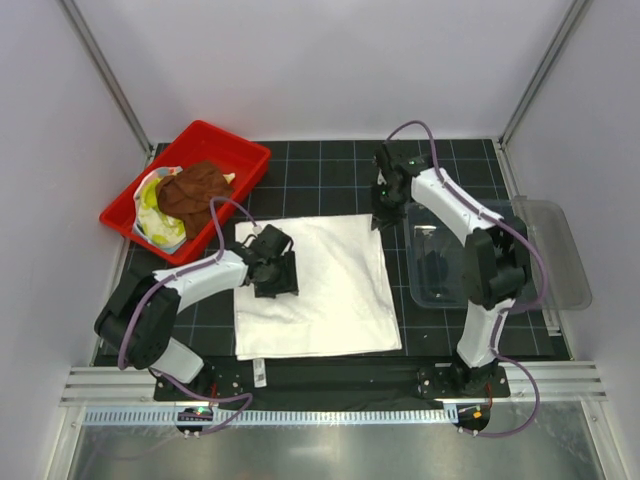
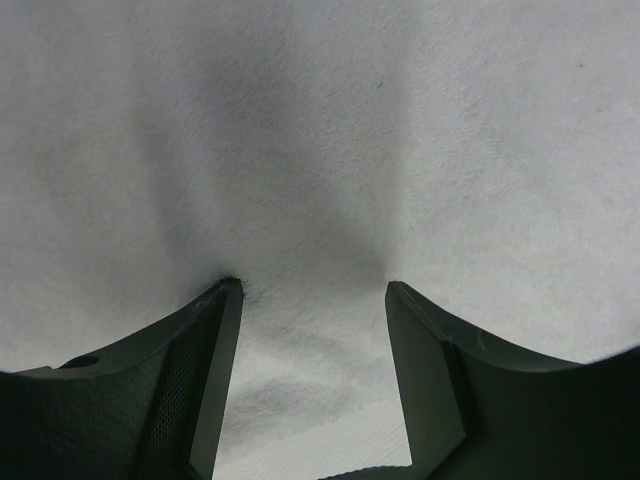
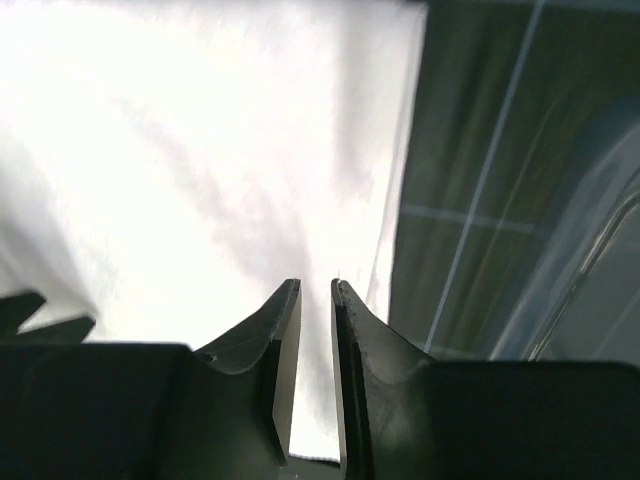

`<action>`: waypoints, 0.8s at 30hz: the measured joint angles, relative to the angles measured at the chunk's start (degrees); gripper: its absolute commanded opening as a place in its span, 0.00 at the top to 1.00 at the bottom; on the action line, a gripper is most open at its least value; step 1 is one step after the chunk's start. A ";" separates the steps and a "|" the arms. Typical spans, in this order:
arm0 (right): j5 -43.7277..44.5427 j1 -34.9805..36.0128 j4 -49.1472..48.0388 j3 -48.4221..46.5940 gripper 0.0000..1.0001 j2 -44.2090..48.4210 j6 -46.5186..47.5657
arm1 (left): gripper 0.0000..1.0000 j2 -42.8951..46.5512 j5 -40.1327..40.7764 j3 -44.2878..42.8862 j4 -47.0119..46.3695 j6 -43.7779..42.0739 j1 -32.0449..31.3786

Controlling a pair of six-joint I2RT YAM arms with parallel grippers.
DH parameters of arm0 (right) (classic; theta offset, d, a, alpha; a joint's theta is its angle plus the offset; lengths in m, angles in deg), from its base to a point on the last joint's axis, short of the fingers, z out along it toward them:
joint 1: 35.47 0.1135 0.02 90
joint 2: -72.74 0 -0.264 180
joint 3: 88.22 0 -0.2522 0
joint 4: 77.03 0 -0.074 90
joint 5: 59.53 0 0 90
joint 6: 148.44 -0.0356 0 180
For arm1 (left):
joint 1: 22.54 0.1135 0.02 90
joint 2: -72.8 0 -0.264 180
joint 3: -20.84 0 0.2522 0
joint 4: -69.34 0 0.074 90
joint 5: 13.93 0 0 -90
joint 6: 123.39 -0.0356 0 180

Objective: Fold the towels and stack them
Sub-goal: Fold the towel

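Observation:
A large white towel (image 1: 330, 290) lies spread flat in the middle of the black mat. My left gripper (image 1: 272, 272) is over its left part, open wide, with both fingertips pressed onto the cloth (image 2: 320, 120) and nothing between them. My right gripper (image 1: 385, 212) is at the towel's far right corner. Its jaws stand a narrow gap apart over the towel's right edge (image 3: 200, 150), gripping nothing that I can see. A crumpled brown towel (image 1: 195, 190) lies on a yellow-green one (image 1: 150, 200) in the red tray (image 1: 235, 150).
The red tray sits at the far left corner of the mat. A clear plastic bin (image 1: 545, 255) stands at the right, next to the right arm. Grey walls and metal posts close in the table on three sides.

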 measured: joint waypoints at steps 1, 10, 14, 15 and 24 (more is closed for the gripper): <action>0.79 1.53 -0.20 2.27 0.74 2.62 -0.94 | 0.35 0.11 0.57 0.07 -0.04 0.39 0.02; 6.25 8.61 -3.10 24.85 0.73 16.83 -9.79 | 0.35 1.11 4.48 1.01 -0.22 0.48 2.01; 7.32 8.81 -4.31 31.06 0.73 20.44 -12.39 | 0.35 1.14 4.57 1.01 -0.24 0.42 2.08; 7.32 9.09 -4.90 31.91 0.72 21.14 -12.85 | 0.35 1.14 4.55 1.01 -0.24 0.42 2.08; 6.54 10.71 -13.00 39.65 0.70 24.28 -18.62 | 0.35 2.25 3.98 1.01 0.42 -0.92 2.12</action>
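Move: The right hand hovers about 8 cm above the table. The middle of the towel's right edge lies some 14 cm back from it and straight in line sideways; the far right corner is about 5 cm ahead, the near right corner some 29 cm back and 2 cm right. The clear bin's middle sits about 20 cm right and 5 cm back. The towel's middle is roughly 9 cm right of the left hand and 1 cm ahead, just beneath fingertip height. The right hand, already free of the far corner, sweeps about 14 cm back above the towel's right edge, rising slightly at first, then slowing and sinking to some 5 cm below its starting height, while it turns about 10 degrees clockwise and its fingers keep their small gap. Meanwhile the left hand, its partly open fingertips still on the cloth, drags the towel about 2 cm left and 1 cm forward, turns a few degrees counter-clockwise, then stays there with barely a rise at the end. ##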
